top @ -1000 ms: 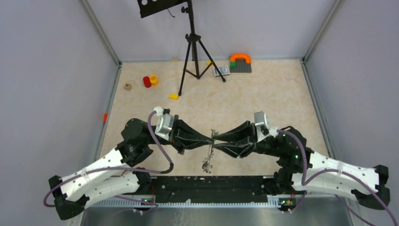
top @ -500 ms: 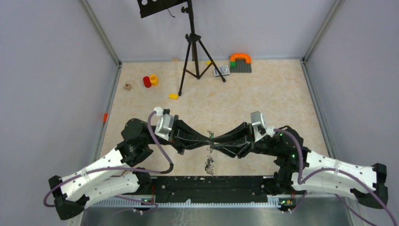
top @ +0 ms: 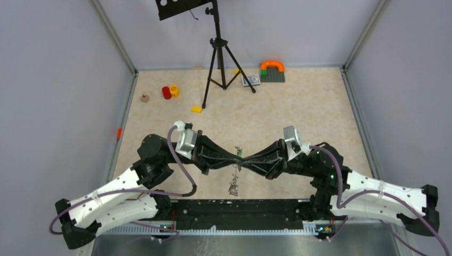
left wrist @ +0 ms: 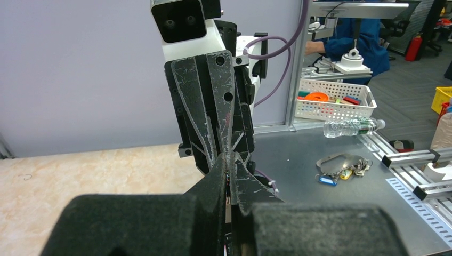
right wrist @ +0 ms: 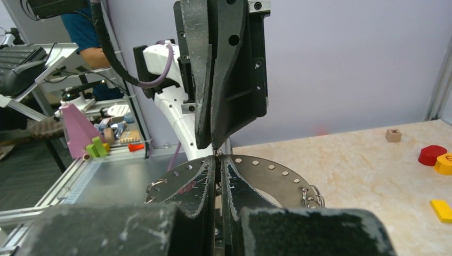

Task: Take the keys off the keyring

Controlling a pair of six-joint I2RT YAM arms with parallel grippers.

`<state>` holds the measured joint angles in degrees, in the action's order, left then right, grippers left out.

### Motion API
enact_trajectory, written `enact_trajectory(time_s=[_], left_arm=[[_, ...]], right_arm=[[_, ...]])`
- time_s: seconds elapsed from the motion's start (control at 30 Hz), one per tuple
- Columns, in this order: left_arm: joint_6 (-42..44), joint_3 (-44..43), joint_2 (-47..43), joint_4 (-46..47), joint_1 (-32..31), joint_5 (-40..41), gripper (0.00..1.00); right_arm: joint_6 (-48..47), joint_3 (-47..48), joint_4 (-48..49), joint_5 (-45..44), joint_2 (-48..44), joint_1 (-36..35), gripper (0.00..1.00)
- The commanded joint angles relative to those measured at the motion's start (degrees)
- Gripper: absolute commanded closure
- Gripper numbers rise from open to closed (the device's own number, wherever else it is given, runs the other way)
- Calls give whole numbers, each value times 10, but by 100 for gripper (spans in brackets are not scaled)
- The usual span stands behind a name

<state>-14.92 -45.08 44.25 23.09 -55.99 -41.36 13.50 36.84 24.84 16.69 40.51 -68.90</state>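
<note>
The keyring [top: 237, 169] hangs edge-on in the air between both arms, and keys [top: 233, 188] dangle from its lower part. In the right wrist view it is a flat grey ring [right wrist: 266, 169] with small holes and split rings [right wrist: 312, 196]. My left gripper [top: 236, 156] [left wrist: 229, 160] is shut at the ring's top rim, and the ring hangs from there. My right gripper [top: 243, 157] [right wrist: 217, 160] meets it tip to tip and is shut. A small metal piece at the rim sits between its tips; whether it is a key or a split ring I cannot tell.
A black tripod [top: 218, 58] stands at the back. Red and yellow pieces [top: 170, 92], a yellow block [top: 196, 109], a wooden cube [top: 144, 98] and a grey plate with an orange arch [top: 272, 72] lie on the table. Another grey plate with tagged keys [left wrist: 341, 162] lies on the metal bench.
My right gripper has closed from open around the ring's top rim to shut, and has moved slightly left. The dangling keys swung a little. The left gripper has stayed shut in place.
</note>
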Motion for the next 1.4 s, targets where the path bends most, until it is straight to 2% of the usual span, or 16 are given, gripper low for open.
enact_trajectory(time_s=[0.0,0.1,0.2,0.47,0.6,0.67,0.8,1.0,1.17,1.37], left_arm=[[-1,2,-9,28,-1,1,100],[-2,2,-12,15,-1,11,100],[-5,4,-12,10,-2,15,93],[-14,3,-13,17,-1,26,62],[-13,-3,-14,8,-2,29,50],[-6,-9,-16,-10,-2,32,47],[25,-28,-24,-82,-2,48,39],[109,-117,-3,-279,-2,41,40],[183,-201,34,-414,-1,36,37],[251,-295,90,-543,-2,70,36]], right_arm=[[-9,38,-13,-22,1,-4,100],[-16,65,-55,-36,1,-4,100],[-24,90,-96,-42,0,-4,100],[-25,103,-132,-56,-8,-4,100],[-31,109,-160,-65,-14,-4,100],[-42,123,-194,-67,-16,-4,100],[-75,180,-292,-61,-10,-4,100],[-141,305,-476,-41,38,-4,100],[-193,411,-630,-42,107,-4,100],[-210,505,-744,-58,173,-4,100]])
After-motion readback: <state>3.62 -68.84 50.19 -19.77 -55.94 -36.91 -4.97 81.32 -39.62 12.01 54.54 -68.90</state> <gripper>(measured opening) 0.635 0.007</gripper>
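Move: Between the two closed, nearly touching grippers hangs the keyring, its plate's middle about 4 cm below both hands and 2 cm back, some 1 cm right of the left hand and 1 cm left of the right one. The green key tag is roughly 2 cm ahead of the left hand, 1 cm to its right and 3 cm below. The bunch of small rings lies about 7 cm back from the left hand, 1 cm to its left and 5 cm lower. Opening to over half its range, the left gripper lets go of the keyring, edging forward about 2 cm while its fingers tip down nearly 20 degrees. The right keeps its pinch at the keyring's edge and eases forward, dips, then draws right and up away from the left fingers, sinking a little at the end; its fingers tip down some 35 degrees. ##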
